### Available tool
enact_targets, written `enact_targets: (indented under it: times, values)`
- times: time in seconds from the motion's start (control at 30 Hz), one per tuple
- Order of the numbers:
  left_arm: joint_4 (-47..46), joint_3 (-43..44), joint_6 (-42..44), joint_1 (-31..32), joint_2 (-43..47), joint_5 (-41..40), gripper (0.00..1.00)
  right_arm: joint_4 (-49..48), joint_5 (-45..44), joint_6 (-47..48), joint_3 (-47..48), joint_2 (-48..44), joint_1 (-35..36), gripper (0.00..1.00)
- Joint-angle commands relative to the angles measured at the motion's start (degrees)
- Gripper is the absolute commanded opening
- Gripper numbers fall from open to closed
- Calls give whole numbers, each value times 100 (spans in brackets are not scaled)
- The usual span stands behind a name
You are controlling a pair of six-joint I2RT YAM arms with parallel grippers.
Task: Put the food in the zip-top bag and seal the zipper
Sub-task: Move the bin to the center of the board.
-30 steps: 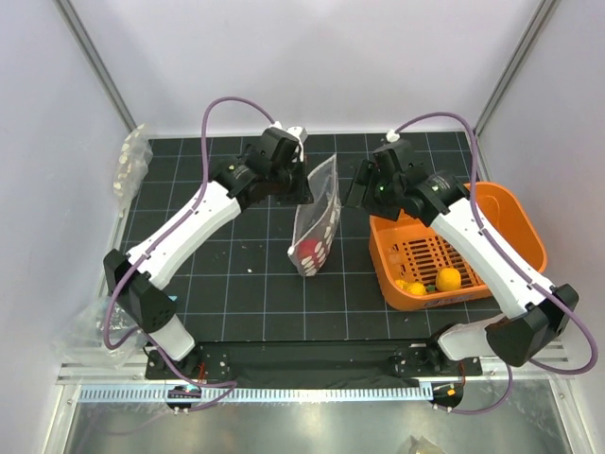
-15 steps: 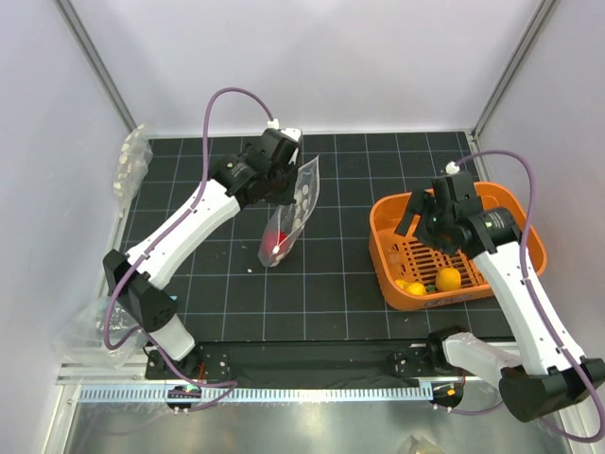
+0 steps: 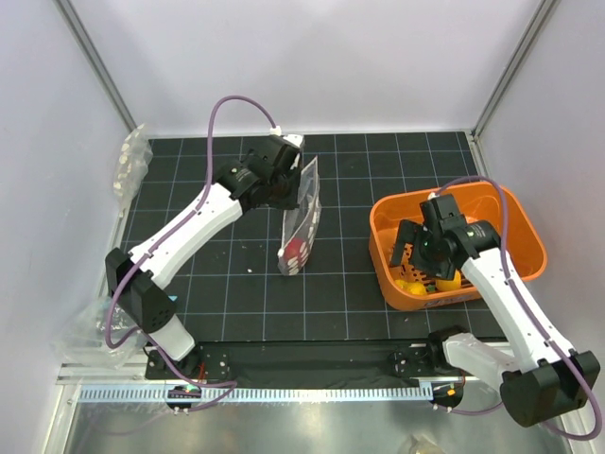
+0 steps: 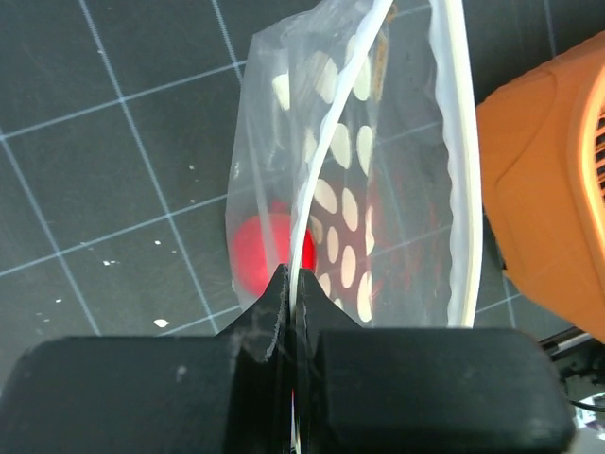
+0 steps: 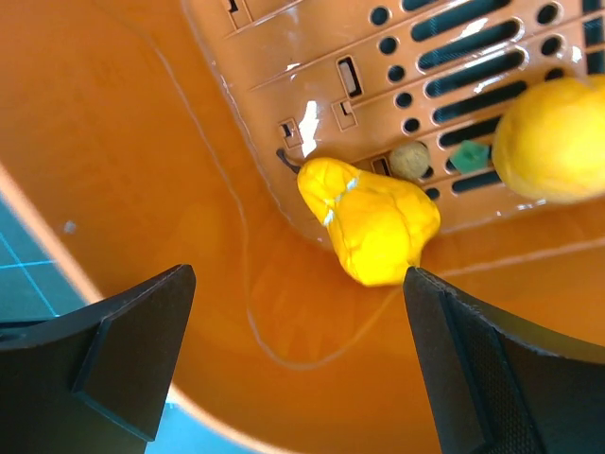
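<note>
The zip-top bag (image 3: 302, 219), clear with white dots, hangs upright from my left gripper (image 3: 288, 180), which is shut on its top edge. In the left wrist view the fingertips (image 4: 284, 288) pinch one zipper strip (image 4: 326, 156) of the bag (image 4: 350, 208). The other strip curves apart to the right, so the mouth gapes. A red fruit (image 3: 295, 255) lies inside the bag at its bottom and shows in the left wrist view (image 4: 257, 253). My right gripper (image 3: 423, 257) is open and empty, still high over the orange basket's floor. A yellow fruit (image 5: 373, 222) lies just ahead of my right gripper (image 5: 298, 312), and another (image 5: 553, 137) is at the right edge.
A small beige ball (image 5: 409, 161) and a green bit (image 5: 468, 154) lie on the basket's slotted floor. Bundles of clear plastic sit at the far left (image 3: 128, 161) and near left (image 3: 80, 331). The basket's wall (image 4: 548, 189) is close to the right of the bag.
My right gripper left the bag's mouth, swung right and went down toward the basket. The bag swung left and back under my left gripper, which kept its hold.
</note>
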State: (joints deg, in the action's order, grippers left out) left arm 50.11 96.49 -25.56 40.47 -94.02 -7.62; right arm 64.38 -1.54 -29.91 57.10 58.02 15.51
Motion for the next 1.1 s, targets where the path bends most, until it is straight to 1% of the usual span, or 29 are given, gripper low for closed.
enact_targets:
  times: [0.0, 0.13, 0.23, 0.37, 0.47, 0.5, 0.57, 0.6, 0.67, 0.7, 0.73, 0.77, 0.83, 0.93, 0.97, 1.07]
  values:
    - [-414, -24, -230, -21, 226, 173, 0, -636, 207, 301, -68, 366, -21, 100]
    - [-441, -7, -396, -21, 305, 217, 0, -751, 180, 267, 143, 991, -30, 100]
    - [-221, 133, -493, -13, 279, 234, 0, -769, 180, 249, 424, 1430, -30, 100]
    - [121, 370, -608, -13, 147, 383, 0, -664, 180, 381, 644, 1738, -30, 99]
    - [551, 773, -739, -13, -11, 340, 0, -462, 320, 267, 505, 1687, -30, 99]
    - [622, 836, -766, -13, -37, 340, 0, -470, 460, 162, 269, 1591, -30, 99]
    - [711, 889, -766, -13, -12, 287, 0, -523, 584, -84, 13, 1345, -22, 99]
    - [711, 872, -740, -13, 50, 235, 0, -636, 759, -129, -258, 1291, -13, 99]
    - [650, 750, -687, -4, 103, 164, 0, -873, 839, -234, -453, 1203, 127, 99]
    - [623, 688, -661, -13, 129, 103, 0, -1092, 831, -243, -498, 1246, 250, 99]
    - [606, 661, -635, -13, 138, 94, 0, -1172, 709, -269, -463, 1343, 634, 99]
    - [623, 678, -626, -13, 121, 94, 0, -1260, 612, -296, -385, 1439, 847, 99]
    - [702, 775, -634, -13, 77, 120, 0, -1436, 497, -331, -34, 1791, 1443, 100]
    - [737, 740, -669, -13, 146, 33, 0, -1674, 357, -437, 301, 1976, 1937, 100]
    - [729, 688, -678, -13, 182, 6, 0, -1726, 356, -445, 319, 1985, 2217, 100]
    - [667, 529, -696, -21, 322, -90, 0, -1754, 191, -463, 232, 1924, 2553, 99]
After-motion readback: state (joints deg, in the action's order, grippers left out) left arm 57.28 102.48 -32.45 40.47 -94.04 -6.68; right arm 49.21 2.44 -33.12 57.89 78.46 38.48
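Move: The orange bin's middle lies about 12 cm to the right of the open right hand, 6 cm ahead and 8 cm below; its left wall is roughly 7 cm to the hand's left. The yellow pepper sits about 2 cm right, straight below by 12 cm, and the yellow fruit 12 cm right and 1 cm ahead, equally low. The red food in the bag is some 25 cm left, 8 cm ahead and 10 cm lower. From the left hand the bin's middle is about 39 cm right, 7 cm back, 17 cm below. The bin is pushed left from inside: the right hand sinks into it, reaching forward about 4 cm and drawing back again, then sweeps left some 10 cm with its left finger against the left wall's inner face, fingers wide open, turning about 20 degrees counter-clockwise. The left hand keeps its pinch on the bag's edge and rises about 2 cm. ##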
